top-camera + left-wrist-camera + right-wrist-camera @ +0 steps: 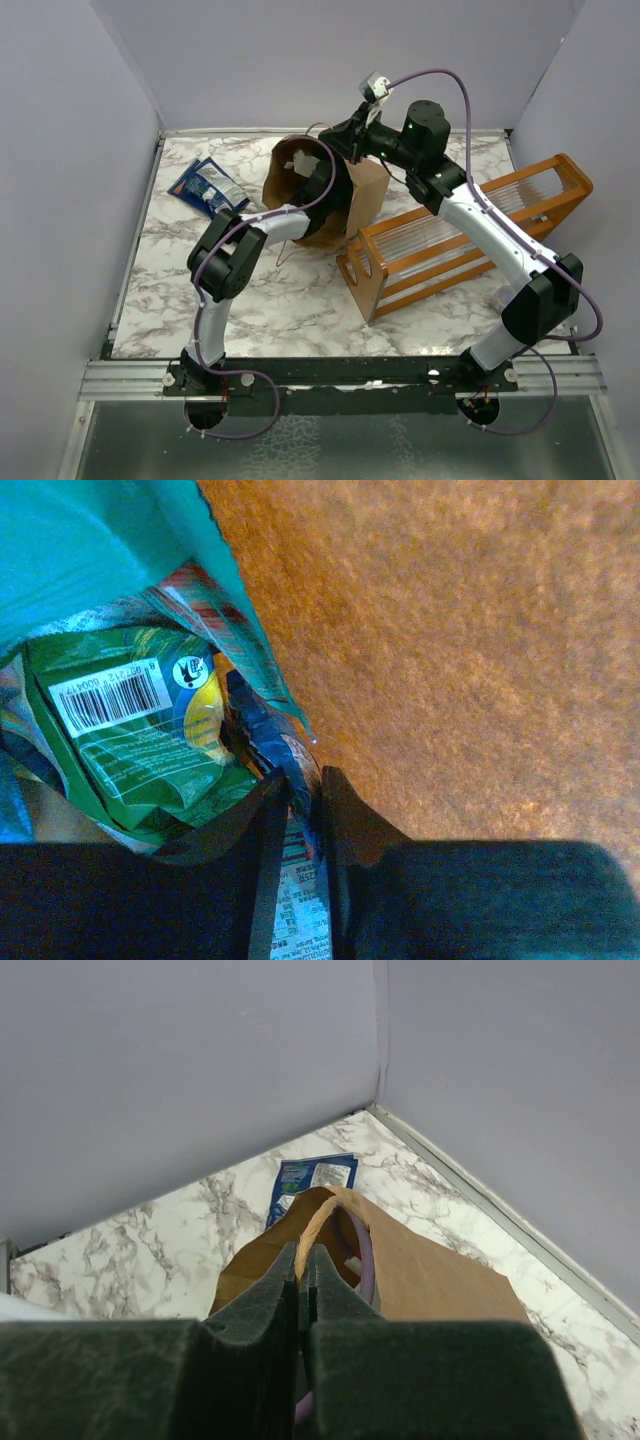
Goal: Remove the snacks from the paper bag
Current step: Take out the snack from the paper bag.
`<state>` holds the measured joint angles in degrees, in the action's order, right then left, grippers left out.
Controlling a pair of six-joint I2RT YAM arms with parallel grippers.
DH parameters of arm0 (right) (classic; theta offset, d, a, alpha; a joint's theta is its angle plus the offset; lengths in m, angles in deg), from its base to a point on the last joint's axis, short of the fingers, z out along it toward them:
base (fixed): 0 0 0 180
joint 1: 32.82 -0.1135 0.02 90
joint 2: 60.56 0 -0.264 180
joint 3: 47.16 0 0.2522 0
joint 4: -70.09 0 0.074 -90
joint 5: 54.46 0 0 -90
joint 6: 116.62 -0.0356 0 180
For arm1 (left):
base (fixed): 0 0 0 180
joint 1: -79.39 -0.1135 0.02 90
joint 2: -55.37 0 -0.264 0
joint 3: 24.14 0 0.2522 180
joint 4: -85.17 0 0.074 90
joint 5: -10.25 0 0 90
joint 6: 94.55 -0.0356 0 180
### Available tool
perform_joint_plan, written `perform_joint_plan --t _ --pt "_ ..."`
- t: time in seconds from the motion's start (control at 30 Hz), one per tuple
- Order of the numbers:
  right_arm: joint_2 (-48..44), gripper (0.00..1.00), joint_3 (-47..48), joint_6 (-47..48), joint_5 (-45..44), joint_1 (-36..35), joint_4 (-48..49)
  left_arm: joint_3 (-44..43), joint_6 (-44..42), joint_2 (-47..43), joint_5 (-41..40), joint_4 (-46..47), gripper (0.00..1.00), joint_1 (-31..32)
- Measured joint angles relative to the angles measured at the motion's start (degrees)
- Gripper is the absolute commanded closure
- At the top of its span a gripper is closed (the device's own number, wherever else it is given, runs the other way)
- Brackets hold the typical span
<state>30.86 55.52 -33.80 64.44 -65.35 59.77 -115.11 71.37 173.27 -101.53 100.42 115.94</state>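
Note:
The brown paper bag (365, 205) lies on its side at the back of the table, mouth facing left. My left arm reaches into it. In the left wrist view my left gripper (303, 785) is closed on a blue-and-white snack packet (300, 880). A green packet (150, 740) and a teal one (90, 550) lie beside it against the bag's inner wall (450, 650). My right gripper (305, 1260) is shut on the bag's twisted paper handle (318, 1215) and holds the mouth up. Two blue-and-white snacks (208, 187) lie on the table to the left of the bag.
An orange wooden rack (470, 235) with clear slats stands right of the bag, close to my right arm. Grey walls close in the back and both sides. The left arm's purple cable (365, 1245) runs into the bag's mouth.

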Motion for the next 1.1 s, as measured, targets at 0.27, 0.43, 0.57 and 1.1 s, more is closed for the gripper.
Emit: perform_joint_plan --t 0.27,0.43,0.57,1.1 --pt "-0.13 0.99 0.00 1.88 -1.79 -0.02 0.00 3.26 1.07 -3.23 2.71 -4.31 0.98 -1.36" --pt "-1.11 0.99 -0.52 3.48 -4.13 -0.02 0.04 8.96 0.74 -11.15 4.92 -5.99 1.00 -1.64" --pt "-1.99 0.99 -1.27 4.13 -5.60 -0.02 0.04 13.42 0.15 -19.15 7.28 -5.97 1.00 -1.68" --pt "-3.19 0.99 -3.06 4.57 -9.35 -0.02 0.90 23.56 -9.79 -44.50 15.72 -13.66 1.00 -2.10"
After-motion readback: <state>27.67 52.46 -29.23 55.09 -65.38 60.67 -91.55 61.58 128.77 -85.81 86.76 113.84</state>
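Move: My left hand is deep in the paper bag, fingers half open around the edge of a blue snack packet, whose middle lies about 3 cm ahead, 1 cm left and 2 cm below. The green packet sits roughly 4 cm ahead, 4 cm left and 5 cm down, the teal one about 2 cm ahead, 7 cm left and 3 cm down. From my right hand, holding the bag's handle, the blue packet is some 12 cm ahead, 4 cm right and 24 cm below. I shut my left fingers on the blue packet's edge, dipping about 1 cm, then draw it back some 15 cm towards the bag's mouth, rising about 13 cm and easing left, the wrist swinging some 15 degrees clockwise and tipping slightly up. My right hand keeps its pinch on the handle and gives a little to the right, turning slightly clockwise. ##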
